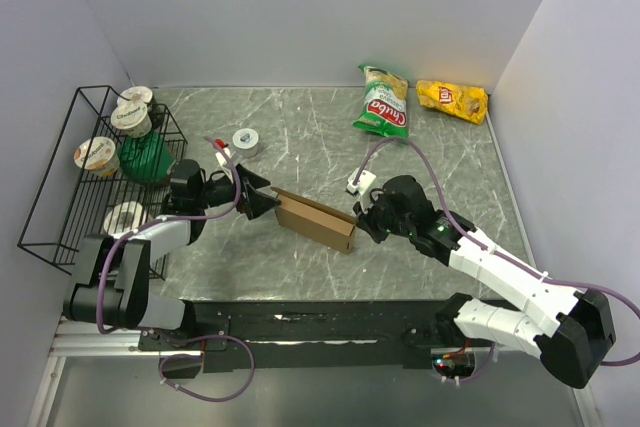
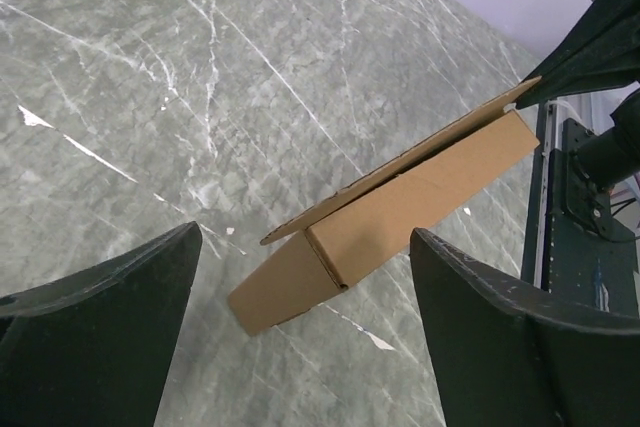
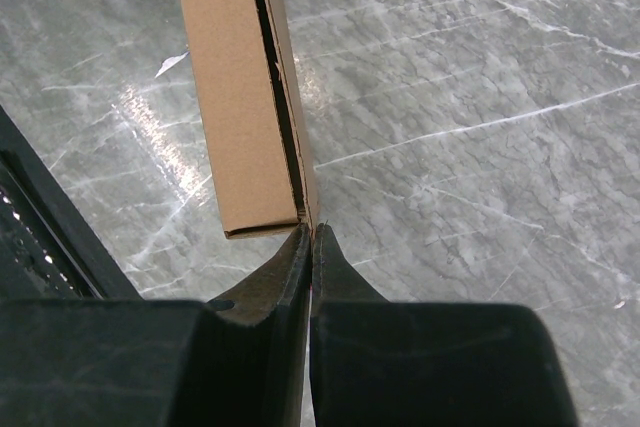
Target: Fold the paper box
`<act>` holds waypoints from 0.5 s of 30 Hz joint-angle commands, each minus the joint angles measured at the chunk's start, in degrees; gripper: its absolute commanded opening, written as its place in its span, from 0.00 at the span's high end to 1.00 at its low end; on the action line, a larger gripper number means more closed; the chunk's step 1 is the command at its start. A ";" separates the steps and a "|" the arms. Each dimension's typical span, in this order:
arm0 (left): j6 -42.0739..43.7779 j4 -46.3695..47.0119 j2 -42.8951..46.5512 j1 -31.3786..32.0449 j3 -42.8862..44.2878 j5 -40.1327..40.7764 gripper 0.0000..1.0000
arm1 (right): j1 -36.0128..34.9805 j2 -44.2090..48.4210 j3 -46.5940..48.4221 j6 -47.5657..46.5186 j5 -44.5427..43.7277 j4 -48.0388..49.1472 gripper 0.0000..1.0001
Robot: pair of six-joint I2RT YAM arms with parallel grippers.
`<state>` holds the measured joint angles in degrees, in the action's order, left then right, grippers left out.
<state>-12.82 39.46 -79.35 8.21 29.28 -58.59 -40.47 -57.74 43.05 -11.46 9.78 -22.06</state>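
The paper box (image 1: 318,219) is a brown cardboard mailer, folded into a long narrow shape and held up above mid-table. In the left wrist view it (image 2: 400,202) has its top flap slightly raised. My left gripper (image 1: 262,197) is open and empty, its jaws spread just off the box's left end (image 2: 305,242). My right gripper (image 1: 362,222) is at the box's right end, shut and pinching the thin edge of a flap (image 3: 312,230). The right wrist view shows the box (image 3: 235,97) running away from the jaws.
A black wire rack (image 1: 60,177) with several cups and a green bag stands at the left. A tape roll (image 1: 246,141), a green snack bag (image 1: 383,102) and a yellow snack bag (image 1: 452,99) lie further back.
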 commanded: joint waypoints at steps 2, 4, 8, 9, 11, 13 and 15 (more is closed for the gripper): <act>0.26 4.56 -1.94 -0.03 2.80 -1.17 0.09 | 0.39 -0.71 0.55 -0.40 0.15 0.71 0.98; -0.10 4.75 -2.56 0.05 3.07 -1.70 0.12 | 0.39 -0.62 0.81 -0.40 -0.20 0.53 0.98; -0.10 4.83 -2.56 0.58 2.54 -2.32 0.21 | 0.48 -0.36 0.55 -0.31 -0.29 0.53 0.98; -0.10 4.75 -2.56 0.76 2.71 -2.23 0.25 | 0.39 -0.45 0.55 -0.31 -0.29 0.62 0.98; 0.25 3.87 -2.47 1.11 3.24 -1.97 0.35 | 0.57 -0.62 0.72 -0.31 -0.55 0.62 0.99; 0.52 3.69 -2.21 1.28 3.07 -1.71 0.40 | 0.39 -0.80 0.72 -0.23 -0.55 0.53 0.99; 0.08 4.65 -1.86 1.37 2.45 -1.44 0.43 | 0.39 -0.71 0.55 -0.23 -0.64 0.53 0.99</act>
<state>-13.19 40.91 -82.13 9.19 30.59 -58.67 -40.45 -57.93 43.05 -11.46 9.72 -21.80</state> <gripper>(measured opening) 0.596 0.054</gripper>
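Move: The slightly open lid's left end is some 3 cm to the right of the left hand, about level forward and a touch below it. The box's middle lies roughly 9 cm right and 4 cm back, some 4 cm lower, and the tape roll about 14 cm ahead and 5 cm left. The right hand is at the lid's right corner; the left end is about 16 cm to its left and 5 cm farther out. The right fingers, already shut, keep their pinch on the lid's right corner and stay in place. Opposite them the left hand eases barely 1 cm to the right and slightly forward, towards the left end of lid and box, its fingers closing from nearly wide open to a bit over half around that end; no clear touch there can be seen. ##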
